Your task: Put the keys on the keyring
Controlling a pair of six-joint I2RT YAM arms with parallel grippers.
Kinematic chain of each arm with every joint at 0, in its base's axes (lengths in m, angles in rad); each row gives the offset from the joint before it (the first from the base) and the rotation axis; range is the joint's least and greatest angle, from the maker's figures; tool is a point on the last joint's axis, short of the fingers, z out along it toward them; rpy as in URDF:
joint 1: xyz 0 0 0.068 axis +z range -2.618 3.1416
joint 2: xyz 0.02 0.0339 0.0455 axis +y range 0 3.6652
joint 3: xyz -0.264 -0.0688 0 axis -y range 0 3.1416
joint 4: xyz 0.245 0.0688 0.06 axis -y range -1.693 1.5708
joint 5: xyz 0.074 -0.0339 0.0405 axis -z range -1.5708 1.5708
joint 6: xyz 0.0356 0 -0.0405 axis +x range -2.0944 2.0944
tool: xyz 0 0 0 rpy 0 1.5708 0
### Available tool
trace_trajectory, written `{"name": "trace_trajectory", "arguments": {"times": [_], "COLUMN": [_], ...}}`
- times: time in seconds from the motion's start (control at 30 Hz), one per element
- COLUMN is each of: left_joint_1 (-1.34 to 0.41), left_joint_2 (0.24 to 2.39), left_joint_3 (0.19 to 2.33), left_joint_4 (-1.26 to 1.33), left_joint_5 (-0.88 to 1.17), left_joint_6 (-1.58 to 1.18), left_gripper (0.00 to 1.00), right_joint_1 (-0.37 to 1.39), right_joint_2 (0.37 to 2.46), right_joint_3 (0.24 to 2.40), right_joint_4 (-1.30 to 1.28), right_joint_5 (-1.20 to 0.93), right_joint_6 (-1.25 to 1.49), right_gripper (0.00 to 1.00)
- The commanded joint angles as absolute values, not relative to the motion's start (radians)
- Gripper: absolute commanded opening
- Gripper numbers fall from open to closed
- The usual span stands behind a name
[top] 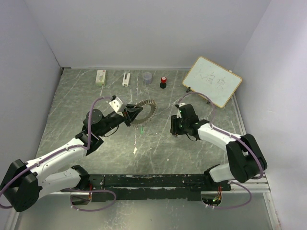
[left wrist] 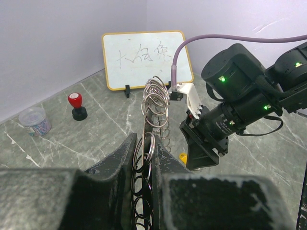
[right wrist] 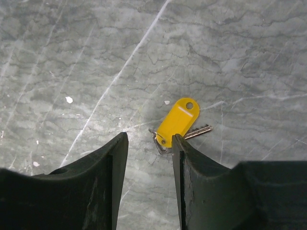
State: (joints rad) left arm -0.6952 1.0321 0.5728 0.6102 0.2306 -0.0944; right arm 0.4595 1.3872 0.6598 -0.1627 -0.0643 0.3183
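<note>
The keyring, a large thin metal ring crowded with small silvery split rings, is held up off the table with my left gripper shut on its rim. In the left wrist view the ring rises edge-on from between the closed jaws of the left gripper. A yellow key with a tag and a metal blade lies flat on the table. My right gripper hovers open just over it, its right fingertip beside the tag's near end, nothing between the jaws. A tiny green key lies below the ring.
A whiteboard leans at the back right. Along the back edge stand a red-topped black knob, a small grey cup and two white boxes. The two grippers are close together mid-table.
</note>
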Motion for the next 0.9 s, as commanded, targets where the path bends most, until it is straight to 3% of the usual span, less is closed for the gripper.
{"name": "trace_trajectory", "arguments": {"times": [0.0, 0.2, 0.87], "left_joint_1": [-0.686, -0.684, -0.679], "left_joint_2": [1.023, 1.02, 1.016], "left_joint_3": [0.568, 0.568, 0.565], "left_joint_4": [0.683, 0.681, 0.677], "left_joint_5": [0.24, 0.239, 0.241], "left_joint_6": [-0.1, -0.098, -0.1], "left_gripper": [0.07, 0.07, 0.07], "right_joint_1": [0.456, 0.455, 0.456], "right_joint_2": [1.422, 1.44, 1.442], "right_joint_3": [0.647, 0.651, 0.653], "right_joint_4": [-0.127, -0.118, -0.13], "right_joint_5": [-0.066, -0.064, -0.056], "right_joint_6": [0.299, 0.294, 0.296], "right_gripper": [0.41, 0.39, 0.04]}}
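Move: The yellow-tagged key lies flat on the table just under the right hand's open fingers, about 1 cm ahead, 1 cm to the right and 2 cm below. The keyring, held in the left gripper, is some 12 cm to the right hand's left, 1 cm ahead and 20 cm up; the red stamp stands roughly 25 cm ahead and 5 cm left. From the left hand the key is about 18 cm right, 2 cm ahead and 26 cm down. The right fingers come down on either side of the near end of the yellow tag, where its metal link sits, and pinch it: the hand first sinks a little over 1 cm, then stays put while the gripper goes from almost half open to nearly shut. The left hand keeps its grip on the keyring and holds it up, still. ##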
